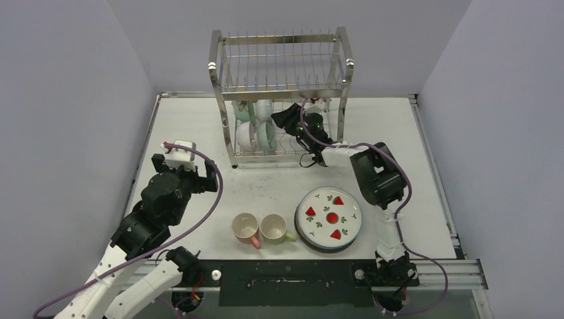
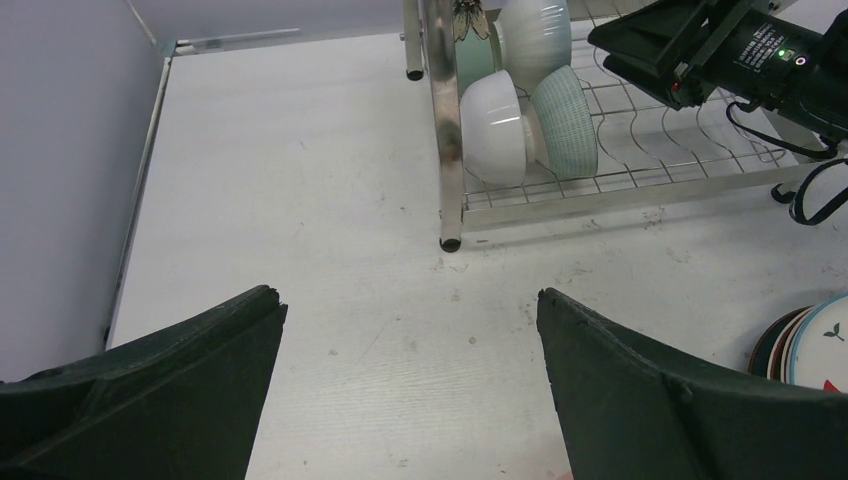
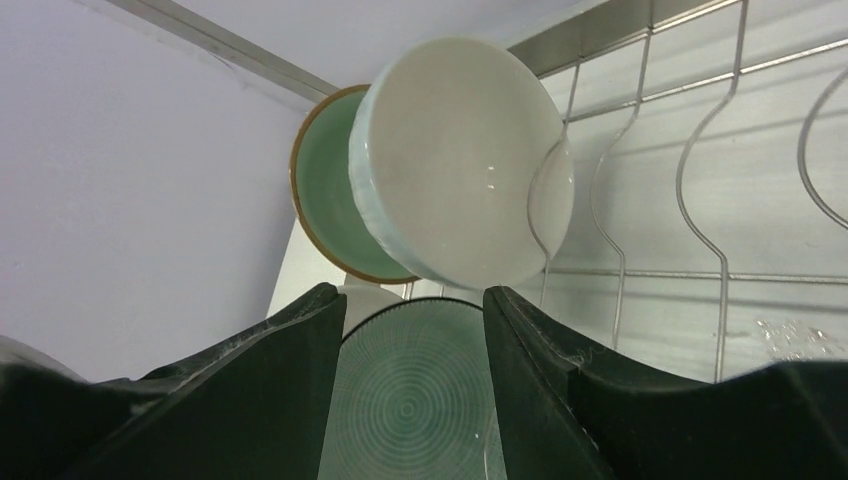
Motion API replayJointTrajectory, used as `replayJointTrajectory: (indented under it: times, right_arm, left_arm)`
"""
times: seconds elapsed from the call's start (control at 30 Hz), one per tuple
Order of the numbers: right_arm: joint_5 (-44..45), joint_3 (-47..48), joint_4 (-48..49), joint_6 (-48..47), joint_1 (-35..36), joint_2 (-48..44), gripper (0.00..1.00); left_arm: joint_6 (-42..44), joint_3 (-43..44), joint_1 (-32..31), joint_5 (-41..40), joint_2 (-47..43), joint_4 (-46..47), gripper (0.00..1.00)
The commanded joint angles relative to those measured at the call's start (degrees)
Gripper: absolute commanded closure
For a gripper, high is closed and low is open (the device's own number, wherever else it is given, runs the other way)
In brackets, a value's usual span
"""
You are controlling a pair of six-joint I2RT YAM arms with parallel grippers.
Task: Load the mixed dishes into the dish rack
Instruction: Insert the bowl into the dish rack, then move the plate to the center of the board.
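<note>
The dish rack (image 1: 279, 40) stands at the back of the table; its lower tier (image 2: 620, 180) holds several bowls on edge. My right gripper (image 1: 287, 118) reaches into that tier. Its jaws (image 3: 415, 300) stand apart, clear of a mint-green ringed bowl (image 3: 415, 400), which rests in the wires (image 2: 563, 120) against a white bowl (image 2: 495, 130). Behind them stand a pale bowl (image 3: 470, 170) and a brown-rimmed green one (image 3: 325, 190). A stack of plates with a strawberry plate (image 1: 329, 217) on top, a pink mug (image 1: 246, 229) and a green mug (image 1: 274, 228) sit near the front. My left gripper (image 2: 410, 300) is open and empty.
The left arm (image 1: 166, 196) hovers over bare table left of the rack's front leg (image 2: 450, 240). The plate stack's edge (image 2: 815, 345) shows at the right of the left wrist view. Walls close the table on three sides.
</note>
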Motion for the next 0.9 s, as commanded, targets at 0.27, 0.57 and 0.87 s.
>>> replayJointTrajectory:
  times: [0.27,0.57,0.87]
  right_arm:
    - [0.7,-11.3,3.7,-3.3,1.2,-11.3,0.47]
    - [-1.9,-20.9,1.0,-8.8,1.4,-22.2,0.46]
    - [2.6,-30.1,-16.7,-21.1,1.6,-42.1,0.45]
  left_arm:
    - [0.9,0.2,0.7,0.7,0.5,2.6,0.03]
    - [1.5,-0.1,1.1,1.4,1.2,2.9,0.03]
    - [1.1,-0.1,1.8,1.7,2.3,2.8,0.03]
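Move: The white bowl just set in the rack lies about 6 cm ahead of my empty right hand, 5 cm to its left and slightly lower. The patterned green bowl stands about 5 cm back and 5 cm left. Out on the table, the plate stack is roughly 29 cm back and 16 cm right, the green mug some 32 cm back and 1 cm left. From my left hand, the white bowl is about 31 cm ahead, 21 cm right and well below. I draw my empty right hand back out of the rack, away from the white bowl, about 12 cm back and 7 cm to the right past the open side of the patterned green bowl. I dip about 2 cm at first, then climb to end some 4 cm higher, the wrist rolling about 10 degrees left side down and the fingers staying half open. ##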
